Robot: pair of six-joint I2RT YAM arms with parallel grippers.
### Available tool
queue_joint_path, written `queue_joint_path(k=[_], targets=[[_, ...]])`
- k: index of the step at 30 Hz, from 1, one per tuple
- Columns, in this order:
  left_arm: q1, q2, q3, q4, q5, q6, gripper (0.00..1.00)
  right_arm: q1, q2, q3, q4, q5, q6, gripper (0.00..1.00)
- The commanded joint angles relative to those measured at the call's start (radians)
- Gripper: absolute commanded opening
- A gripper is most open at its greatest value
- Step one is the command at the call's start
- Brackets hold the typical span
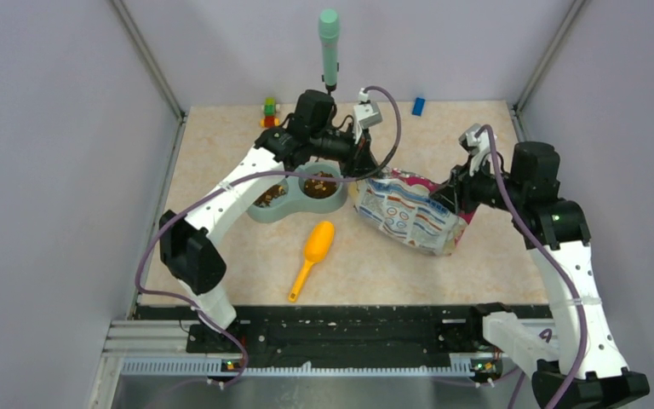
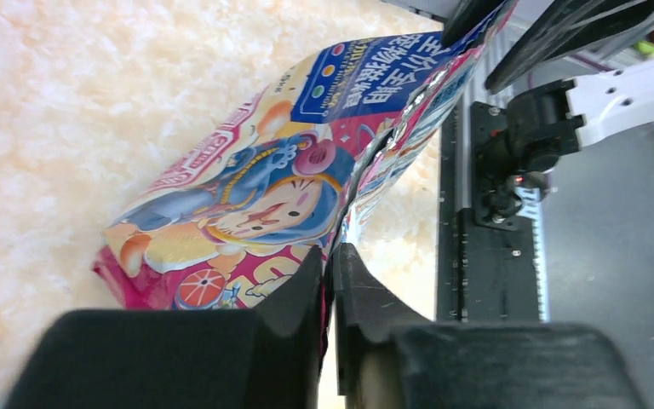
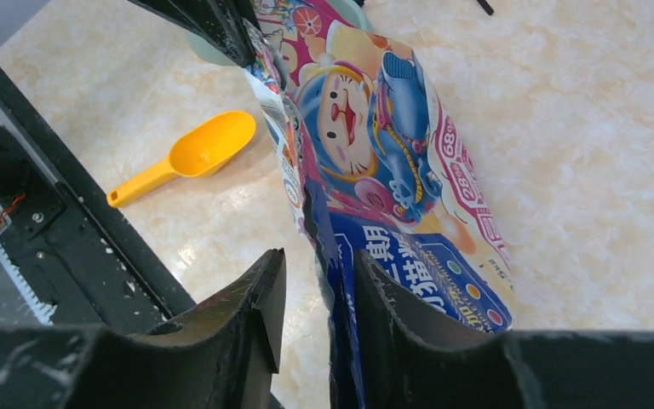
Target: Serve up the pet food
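Observation:
Dark-brown pet food lies in both cups of the grey-green double bowl. The glossy cat food bag stretches on its side between my two grippers. My left gripper is shut on one edge of the bag, beside the bowl. At the bag's other end, my right gripper stands open. The blue edge of the bag hangs between its fingers, against the right one. The orange-yellow scoop lies empty on the table in front of the bowl, and it also shows in the right wrist view.
A green-headed stick stands upright at the back. A small stack of toy blocks and a blue block lie by the back wall. The black rail runs along the near table edge.

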Motion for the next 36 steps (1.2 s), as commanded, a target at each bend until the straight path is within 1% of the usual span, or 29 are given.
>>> queue_joint_path(k=[1,4,5,7,10,12,16,20,22,24,26,30,33,36], targets=[[0.022,-0.040,0.052,0.110,-0.093,-0.066,0.24,-0.010,0.003,0.079,0.033,0.000,0.047,0.39],[0.022,-0.054,0.062,0.136,-0.113,-0.097,0.36,-0.010,0.017,0.128,0.035,0.015,0.085,0.45],[0.022,-0.064,0.060,0.143,-0.124,-0.099,0.38,-0.010,0.025,0.150,0.021,0.008,0.090,0.47],[0.026,-0.085,0.058,0.143,-0.138,-0.079,0.39,-0.010,0.043,0.192,-0.015,0.002,0.089,0.51],[0.033,-0.116,0.055,0.105,-0.146,-0.028,0.40,-0.009,0.045,0.221,-0.036,0.041,0.086,0.57],[0.039,-0.137,0.048,0.084,-0.153,0.007,0.43,-0.010,0.038,0.221,-0.034,0.077,0.085,0.61],[0.053,-0.170,0.017,0.074,-0.164,0.047,0.49,-0.010,0.044,0.210,-0.056,0.134,0.051,0.62],[0.065,-0.177,0.012,0.062,-0.175,0.056,0.49,0.000,0.033,0.190,-0.082,0.170,0.015,0.63],[0.073,-0.184,0.010,0.058,-0.161,0.057,0.49,0.011,0.023,0.185,-0.105,0.160,-0.006,0.63],[0.076,-0.189,0.004,0.037,-0.117,0.085,0.49,0.024,0.012,0.182,-0.129,0.132,-0.030,0.63],[0.077,-0.196,-0.011,-0.007,-0.057,0.163,0.49,0.039,0.005,0.180,-0.155,0.108,-0.061,0.63],[0.077,-0.196,-0.050,-0.044,-0.013,0.274,0.49,0.069,0.005,0.148,-0.173,0.099,-0.121,0.63],[0.077,-0.178,-0.046,-0.033,0.008,0.300,0.49,0.093,0.029,0.131,-0.157,0.124,-0.128,0.63],[0.077,-0.130,-0.004,-0.030,0.004,0.294,0.49,0.130,0.070,0.139,-0.126,0.128,-0.132,0.65]])
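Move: My left hand still pinches the left end of the pet food bag's rim; the bag's middle lies about 9 cm to its right, 3 cm back and 8 cm below. The double bowl stands some 19 cm to that hand's left and 3 cm ahead, the yellow scoop 16 cm left and 14 cm back. From my right hand, its fingers already parted around the other rim end, the bag's middle is roughly 7 cm left, 3 cm ahead and 8 cm below. I open my left fingers to about half and let the rim go, easing a little forward, then lifting some 7 cm and moving about 5 cm left, away from the bag, rolling some 15 degrees, before sinking back about 4 cm. My right hand opens wider, rises about 5 cm off its end of the rim, then comes down again and slightly back, fingers still astride the rim. ##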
